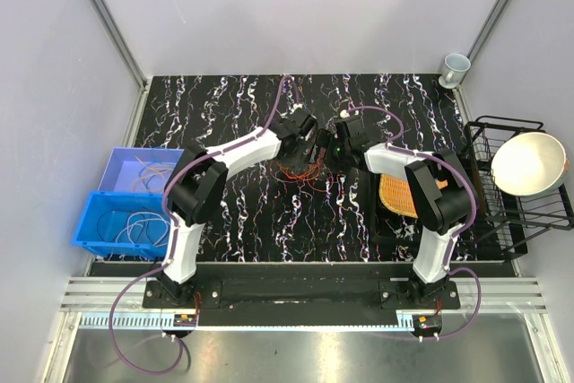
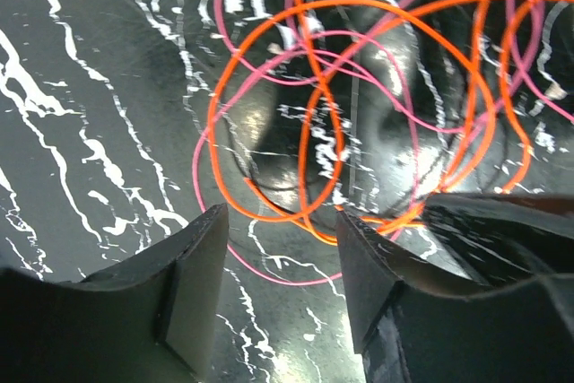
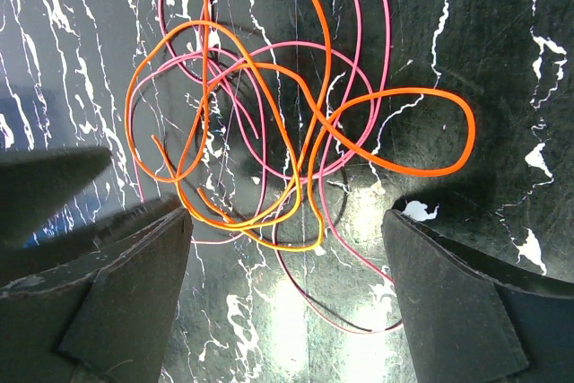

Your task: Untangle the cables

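The cables (image 1: 300,172) lie as one loose tangle on the black marbled table, just below both gripper heads. In the left wrist view, orange cables (image 2: 359,114) and pink cables (image 2: 224,69) loop ahead of my left gripper (image 2: 280,248). It is open, and one pink loop crosses the table between its fingertips without being pinched. In the right wrist view, my right gripper (image 3: 287,217) is wide open low over the tangle. Orange and yellow-orange loops (image 3: 269,213) and a dark red strand (image 3: 332,311) lie in the gap. In the top view, the left gripper (image 1: 312,145) and the right gripper (image 1: 334,148) nearly meet.
Two blue bins (image 1: 134,213) holding pale coiled wires stand at the table's left edge. An orange woven mat (image 1: 399,193) lies under the right arm. A black wire rack (image 1: 502,213) with a white bowl (image 1: 529,163) stands at the right. A cup (image 1: 455,67) is at the back right.
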Controlling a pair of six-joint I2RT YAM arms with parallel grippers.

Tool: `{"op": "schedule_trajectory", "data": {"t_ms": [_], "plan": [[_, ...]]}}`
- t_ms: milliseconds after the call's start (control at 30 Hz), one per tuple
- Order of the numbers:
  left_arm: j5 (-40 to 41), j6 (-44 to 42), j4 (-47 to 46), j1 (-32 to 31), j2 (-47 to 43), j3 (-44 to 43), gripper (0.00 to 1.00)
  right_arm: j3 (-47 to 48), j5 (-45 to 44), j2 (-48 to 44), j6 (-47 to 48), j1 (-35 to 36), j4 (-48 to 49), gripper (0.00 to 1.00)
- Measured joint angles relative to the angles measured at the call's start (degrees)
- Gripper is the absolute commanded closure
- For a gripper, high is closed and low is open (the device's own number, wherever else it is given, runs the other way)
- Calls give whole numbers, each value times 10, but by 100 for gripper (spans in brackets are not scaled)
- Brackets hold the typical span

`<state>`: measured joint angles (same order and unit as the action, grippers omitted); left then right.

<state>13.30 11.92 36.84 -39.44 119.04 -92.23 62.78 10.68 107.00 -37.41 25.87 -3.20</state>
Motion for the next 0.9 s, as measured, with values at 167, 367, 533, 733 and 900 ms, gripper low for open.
{"op": "schedule_trajectory", "data": {"t_ms": [167,367,533,733,900], "plan": [[6,-8,9,-15,3,-8,53,0,0,0,-1,0,0,8],[18,-12,9,-14,26,-28,59,0,0,0,-5,-1,1,8],[22,-12,9,-9,46,-28,64,0,1,0,-5,-1,2,8],[19,-9,4,-4,52,-26,82,0,1,1,-5,-1,3,8],[19,-1,-11,-4,50,-13,100,0,2,2,-5,-1,4,8]]}}
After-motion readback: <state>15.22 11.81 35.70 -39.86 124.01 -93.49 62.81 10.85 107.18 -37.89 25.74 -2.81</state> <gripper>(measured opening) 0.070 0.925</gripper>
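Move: The orange strand to pinch, at the near side of the orange loop, lies almost straight under the left fingertips, about 1 cm ahead and 3 cm below. The pink cable's loops are heaped some 4 cm ahead and 3 cm to the right, at the same depth. The right gripper's nearer fingertip stands roughly 5 cm to the left hand's right. From the right hand, that strand lies about 6 cm to the left, 1 cm ahead and 2 cm below. Swing the left gripper about 1 cm to the right and back again, then lower it some 3 cm onto the orange strand beside the right gripper. Close the fingers from half open to nearly shut as you go down, pinching the orange cable between the tips, with the wrist hardly turning. ##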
